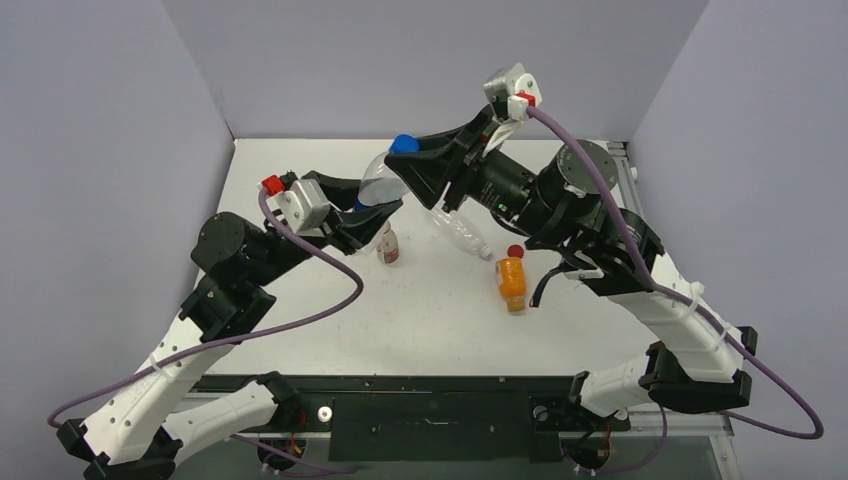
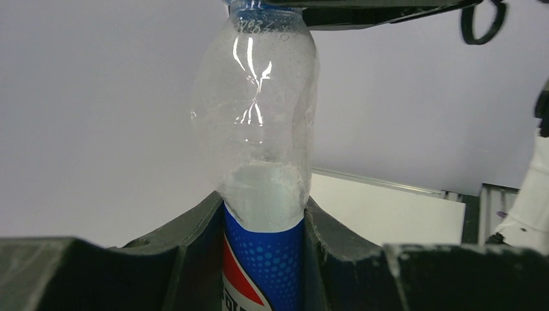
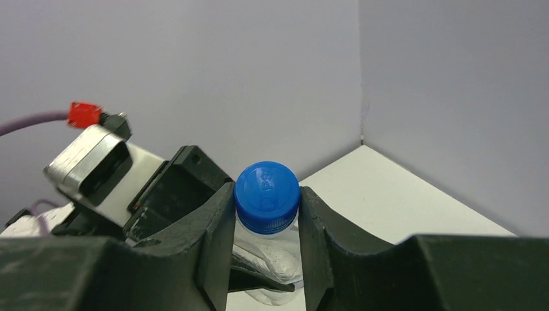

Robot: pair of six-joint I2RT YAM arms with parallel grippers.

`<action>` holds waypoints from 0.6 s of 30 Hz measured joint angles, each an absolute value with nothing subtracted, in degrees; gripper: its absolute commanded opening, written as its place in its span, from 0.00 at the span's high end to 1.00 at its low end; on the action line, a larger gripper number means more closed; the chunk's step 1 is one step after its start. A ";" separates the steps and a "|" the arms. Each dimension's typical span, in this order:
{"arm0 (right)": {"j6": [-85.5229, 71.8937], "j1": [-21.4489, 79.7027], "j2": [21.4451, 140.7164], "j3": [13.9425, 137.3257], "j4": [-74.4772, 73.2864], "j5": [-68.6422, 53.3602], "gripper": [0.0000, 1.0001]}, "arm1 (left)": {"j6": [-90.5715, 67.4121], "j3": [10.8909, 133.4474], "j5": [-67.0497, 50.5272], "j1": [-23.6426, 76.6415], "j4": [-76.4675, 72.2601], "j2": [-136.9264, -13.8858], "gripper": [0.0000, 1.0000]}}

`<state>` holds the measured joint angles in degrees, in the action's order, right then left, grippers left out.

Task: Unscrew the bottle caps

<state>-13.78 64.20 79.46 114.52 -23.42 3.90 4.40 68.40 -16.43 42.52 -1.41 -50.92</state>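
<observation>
The Pepsi bottle [image 1: 378, 186] is held up off the table, tilted, its blue label [image 2: 263, 265] clamped between the fingers of my left gripper [image 2: 263, 256]. Its blue cap [image 3: 267, 195] sits squeezed between both fingers of my right gripper [image 3: 267, 217], which reaches in from the right [image 1: 412, 160]. Three other bottles rest on the table: a short one with a reddish label [image 1: 388, 246], a clear unlabelled one lying on its side [image 1: 461, 235], and an orange one [image 1: 512, 282] with a loose red cap behind it.
The white table [image 1: 420, 320] is enclosed by grey walls on the left, back and right. The loose bottles lie under and just in front of the two raised grippers. Purple cables [image 1: 330, 290] hang from both wrists.
</observation>
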 measured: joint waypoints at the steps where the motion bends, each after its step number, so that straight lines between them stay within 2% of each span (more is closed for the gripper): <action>1: -13.26 63.55 79.09 114.43 -23.55 1.19 1.00 | 3.42 68.49 -17.72 42.44 -1.58 -50.89 1.00; 8: -15.20 56.80 75.88 112.97 -19.77 -23.94 1.00 | -5.67 73.67 -31.18 42.22 -0.25 -52.16 1.00; 12: -17.58 55.79 75.77 112.38 -15.94 -33.15 1.00 | -9.98 75.42 -36.60 42.19 0.25 -52.18 1.00; 13: -17.85 55.79 75.77 112.36 -15.42 -34.57 0.97 | -10.44 75.68 -37.50 42.19 0.45 -52.01 1.00; 14: -18.02 55.81 75.77 112.36 -15.00 -35.77 0.77 | -10.76 75.90 -38.33 42.22 0.60 -51.83 1.00; 15: -18.06 55.81 75.77 112.36 -14.85 -36.51 0.48 | -10.92 75.96 -38.72 42.22 0.73 -51.72 1.00; 17: -18.13 55.86 75.75 112.36 -15.09 -36.32 0.24 | -10.96 75.99 -38.92 42.22 1.17 -51.53 1.00; 18: -17.87 56.01 75.75 112.36 -15.22 -35.07 0.22 | -10.72 75.96 -39.33 42.24 1.74 -51.51 1.00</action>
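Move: The blue cap sits right between my right fingertips, which already pinch it. My left hand holds the Pepsi bottle at the top of its label; from there the cap is about 11 cm up, 2 cm ahead and 3 cm to the right. From my right hand, both far below on the table, some 52 cm down, the uncapped bottle lies about 28 cm ahead and 7 cm left, the clear bottle 32 cm ahead and 11 cm right. I twist the blue cap against the bottle: my right hand, pinching the cap, turns about 30 degrees counter-clockwise while my left, keeping its grip on the Pepsi bottle, turns some 25 degrees clockwise. Both wrists swing back towards me together by about 8 cm and up about 3 cm, ending nearly face to face; then my right fingers open and release the cap. ##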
